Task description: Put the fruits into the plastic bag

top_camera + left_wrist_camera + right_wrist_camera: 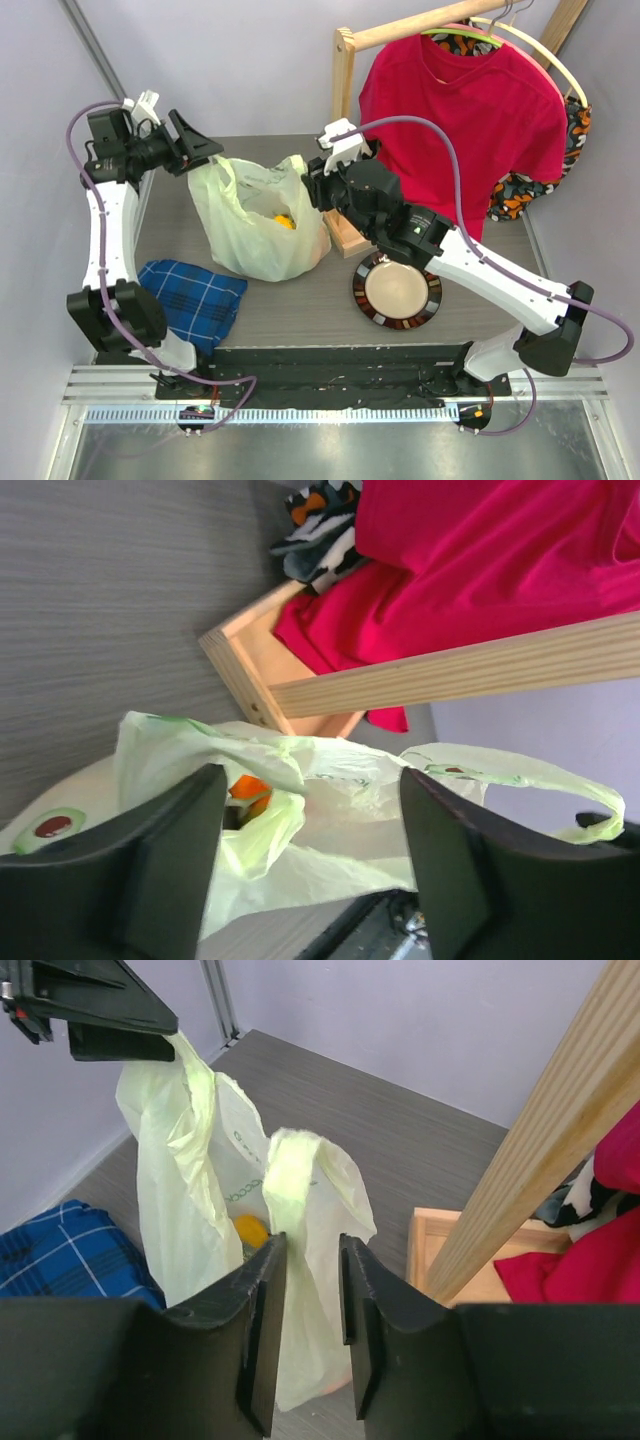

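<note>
The pale yellow-green plastic bag (pixel 262 228) stands upright at mid-table with its mouth open. An orange fruit (pixel 284 221) shows inside it, also in the left wrist view (pixel 248 788); a yellow-orange piece (pixel 250 1230) shows in the right wrist view. The other fruits are hidden. My left gripper (pixel 200 152) is open wide at the bag's left handle (pixel 190 1060), which reaches up to one fingertip. My right gripper (pixel 313 1240) is open a narrow gap, with the right handle loop (pixel 293 1160) standing just past its fingertips.
A dark round plate with a patterned rim (pixel 397 291) lies right of the bag. A blue plaid cloth (pixel 195 300) lies at the near left. A wooden rack (pixel 345 90) with a red shirt (pixel 470 110) stands close behind my right arm.
</note>
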`<state>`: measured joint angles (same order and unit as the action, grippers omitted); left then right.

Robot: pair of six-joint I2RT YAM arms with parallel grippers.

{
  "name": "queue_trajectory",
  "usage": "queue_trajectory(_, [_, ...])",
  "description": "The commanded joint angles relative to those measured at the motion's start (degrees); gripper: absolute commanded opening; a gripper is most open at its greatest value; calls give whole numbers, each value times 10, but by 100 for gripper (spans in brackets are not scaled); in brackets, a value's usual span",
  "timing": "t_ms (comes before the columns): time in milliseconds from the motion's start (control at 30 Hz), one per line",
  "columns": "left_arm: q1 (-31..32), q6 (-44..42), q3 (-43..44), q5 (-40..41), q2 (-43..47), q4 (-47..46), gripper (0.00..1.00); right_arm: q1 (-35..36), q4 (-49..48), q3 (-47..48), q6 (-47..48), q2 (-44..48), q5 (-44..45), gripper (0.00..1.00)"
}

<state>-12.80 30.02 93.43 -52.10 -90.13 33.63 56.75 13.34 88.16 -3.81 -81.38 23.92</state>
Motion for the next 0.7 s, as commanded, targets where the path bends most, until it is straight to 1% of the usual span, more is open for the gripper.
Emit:
queue_trajectory(0, [2, -30, 18, 46, 86, 12, 84, -2, -23, -1, -9, 33, 1, 40])
queue_trajectory(33, [2, -43, 17, 55, 95, 17, 86, -2, -22, -4, -11, 38, -3, 45])
queue_trajectory(67, [2, -51, 16, 79, 115, 34, 91, -2, -22, -6, -14, 43, -10, 53])
queue_trajectory(133, [2, -65, 5, 108, 137, 47, 93, -1, -22, -18, -17, 60, -14, 59])
queue_trajectory(167, [2, -78, 0, 123, 149, 52, 95, -2, -22, -24, -19, 68, -15, 63])
queue_trajectory(200, [1, -85, -6, 156, 176, 53, 96, -2, -24, -37, -22, 76, -17, 66])
queue_trajectory(267, [1, -95, -36, 190, 205, 41, 97, -2, -28, -54, -26, 105, -19, 72])
queue_trajectory(300, [2, -98, -49, 224, 239, 31, 98, -2, -29, -69, -30, 116, -17, 74])
queue_trajectory(367, [3, -99, -88, 259, 272, -2, 100, -2, -31, -84, -33, 147, -10, 78])
queue_trajectory(400, [2, -98, -99, 290, 299, -11, 100, -1, -31, -99, -36, 157, 3, 81])
queue_trajectory(467, [2, -95, -126, 321, 320, -24, 100, -3, -29, -120, -37, 183, 25, 85])
queue_trajectory(500, [2, -97, -144, 334, 340, -27, 100, -4, -23, -127, -37, 189, 52, 86])
queue_trajectory(567, [2, -109, -168, 334, 359, -44, 100, -8, -11, -148, -40, 208, 101, 88])
queue_trajectory(667, [2, -119, -210, 343, 401, -53, 100, -9, -6, -183, -45, 237, 140, 90])
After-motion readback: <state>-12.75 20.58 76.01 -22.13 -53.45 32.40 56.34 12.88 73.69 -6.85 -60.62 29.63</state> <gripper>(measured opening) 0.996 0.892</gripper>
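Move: The plastic bag with the fruit hangs between the hands, a handle at each gripper's fingers. Its middle lies about 11 cm right, 9 cm back and 15 cm below the left hand; from the right hand it is some 11 cm left, 1 cm ahead and 20 cm down. The blue cloth lies 21 cm back and 8 cm left of the left hand. From the right hand, the rack's wooden base is 16 cm ahead and 12 cm right, the plate 4 cm back and 21 cm right. Finish opening both grippers to let the bag's handles go. Draw the left gripper away from the bag, back about 11 cm, rising some 6 cm and then easing left, turning counter-clockwise as its fingertips tip up. Hold the right one briefly while its fingers spread, then take it right about 9 cm and a little back, towards the side where the plate lies. ##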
